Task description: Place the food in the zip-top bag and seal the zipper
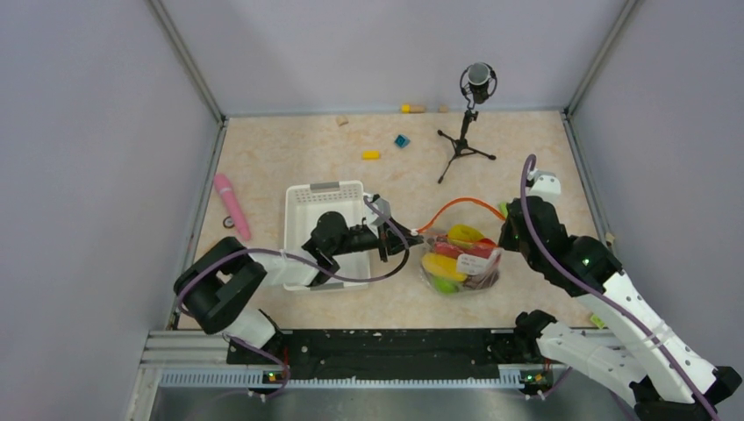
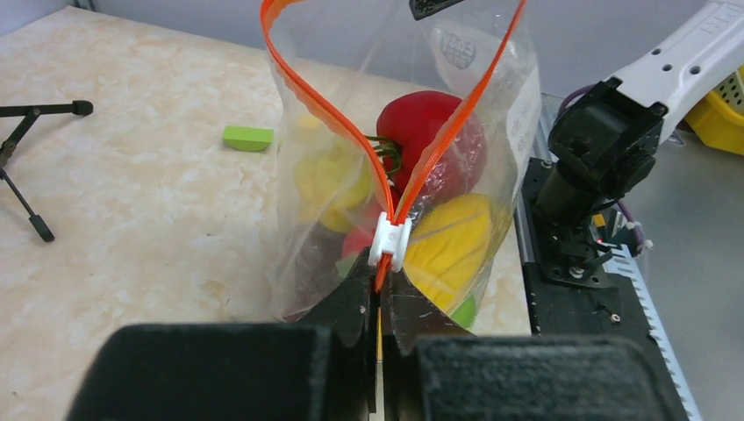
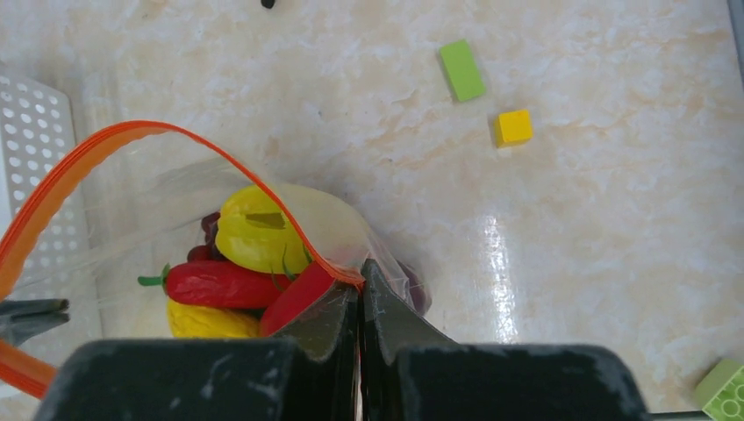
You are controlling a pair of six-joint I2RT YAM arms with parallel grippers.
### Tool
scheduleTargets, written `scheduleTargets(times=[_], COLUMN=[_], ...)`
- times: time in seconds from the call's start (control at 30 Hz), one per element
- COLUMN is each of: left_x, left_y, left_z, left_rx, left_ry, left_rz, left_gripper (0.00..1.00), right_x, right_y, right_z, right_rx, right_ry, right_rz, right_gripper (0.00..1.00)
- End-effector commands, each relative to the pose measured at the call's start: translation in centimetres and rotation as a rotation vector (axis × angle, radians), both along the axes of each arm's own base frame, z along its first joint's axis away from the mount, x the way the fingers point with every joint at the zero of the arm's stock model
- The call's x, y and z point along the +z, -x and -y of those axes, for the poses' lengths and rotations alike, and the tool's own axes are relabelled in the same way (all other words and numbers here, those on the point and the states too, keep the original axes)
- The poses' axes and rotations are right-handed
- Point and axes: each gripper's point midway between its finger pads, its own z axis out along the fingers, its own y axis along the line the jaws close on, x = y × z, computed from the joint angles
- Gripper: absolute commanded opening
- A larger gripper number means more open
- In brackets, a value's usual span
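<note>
The zip-top bag [image 1: 461, 261] lies between my two grippers, clear and crinkly, its mouth gaping. Inside is the food: a red tomato [image 2: 430, 139], yellow pieces [image 2: 452, 246], a red chili [image 3: 219, 282] and a yellow fruit [image 3: 254, 237]. The orange-red zipper [image 1: 456, 203] arcs open across the mouth. Its white slider [image 2: 389, 241] sits at the near end, just past my left gripper [image 2: 379, 289], which is shut on the zipper strip there. My right gripper [image 3: 360, 288] is shut on the bag's opposite corner, where the orange strip ends.
A white basket [image 1: 325, 219] stands left of the bag, under my left arm. A pink stick [image 1: 232, 206] lies further left. A microphone tripod [image 1: 465, 140] stands behind. Small blocks lie around: yellow [image 1: 371, 155], blue [image 1: 402, 140], green [image 3: 461, 70], yellow [image 3: 513, 127].
</note>
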Motion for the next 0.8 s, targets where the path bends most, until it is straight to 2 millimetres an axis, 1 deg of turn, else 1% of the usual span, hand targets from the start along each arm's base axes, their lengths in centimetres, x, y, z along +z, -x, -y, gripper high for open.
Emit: scheduleTargets(times=[0.0, 0.07, 0.1, 0.13, 0.17, 0.27, 0.3, 0.4, 0.43, 0.53, 0.63, 0.67, 0.7, 0.73, 0.77], left_x=[2.5, 2.5, 2.2, 2.4, 2.6, 2.9, 3.0, 3.2, 3.4, 3.7, 3.9, 3.9, 3.9, 4.1, 4.2], left_y=[0.9, 1.7, 2.2, 2.6, 2.8, 3.2, 3.3, 3.3, 3.3, 3.4, 3.8, 4.0, 4.1, 4.1, 4.1], left_z=[-1.1, -1.5, -1.7, -1.9, -2.1, -2.5, -2.7, -3.1, -3.2, -3.5, -3.6, -3.7, -3.8, -3.8, -3.9], left_rx=[-0.02, -0.048, -0.071, -0.087, -0.092, -0.09, -0.084, -0.066, -0.06, -0.047, -0.061, -0.067, -0.07, -0.068, -0.064], left_ry=[-0.033, -0.085, -0.121, -0.142, -0.158, -0.173, -0.172, -0.179, -0.179, -0.181, -0.178, -0.175, -0.175, -0.172, -0.169], left_rz=[0.1, 0.109, 0.097, 0.098, 0.089, 0.075, 0.077, 0.08, 0.082, 0.077, 0.083, 0.088, 0.091, 0.095, 0.099], left_gripper=[0.0, 0.0, 0.0, 0.0, 0.0, 0.0, 0.0, 0.0, 0.0, 0.0, 0.0, 0.0, 0.0, 0.0, 0.0], right_x=[1.8, 1.9, 2.0, 2.0, 2.0, 3.0, 3.4, 5.0, 5.6, 7.8, 10.5, 11.2, 11.7, 12.0, 12.2], right_y=[-0.5, -0.5, -0.5, -0.6, -0.5, -0.1, 0.2, 0.9, 1.2, 2.0, 3.0, 3.4, 3.8, 4.6, 5.2], right_z=[2.0, 1.9, 1.5, 1.0, 0.1, -3.5, -4.3, -6.0, -6.4, -7.9, -9.5, -10.1, -10.9, -11.9, -12.8], right_rx=[-0.063, -0.052, -0.027, 0.012, 0.072, 0.318, 0.373, 0.49, 0.526, 0.625, 0.732, 0.782, 0.841, 0.929, 1.003], right_ry=[0.057, 0.063, 0.059, 0.055, 0.044, 0.0, -0.019, -0.065, -0.079, -0.132, -0.199, -0.217, -0.228, -0.24, -0.245], right_rz=[0.063, 0.063, 0.063, 0.064, 0.064, 0.099, 0.111, 0.158, 0.18, 0.263, 0.376, 0.412, 0.442, 0.469, 0.494], right_gripper=[0.0, 0.0, 0.0, 0.0, 0.01, 0.1, 0.14, 0.37, 0.43, 0.54, 0.71, 0.81, 0.95, 0.98, 0.99])
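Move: The zipper's white slider sits just past the left fingertips, about 2 cm to that hand's right; those fingers pinch the zipper end. From the right hand, which pinches the far end of the bag's rim, the slider is some 20 cm left, level fore-and-aft and 3 cm lower. The bagged food lies about 8 cm left, 5 cm back and 12 cm below the right hand; the green block is 9 cm ahead, 6 cm right, 14 cm down. Back and to the left by some 5 cm, the left hand draws the zipper end it still pinches, rising slightly and rolling a little. The right hand, at first almost still, opens wide and comes off its corner of the rim, then swings left over the bag towards the slider and upward, some 12 cm in all, drifting slightly back and turning about 40 degrees counter-clockwise. ##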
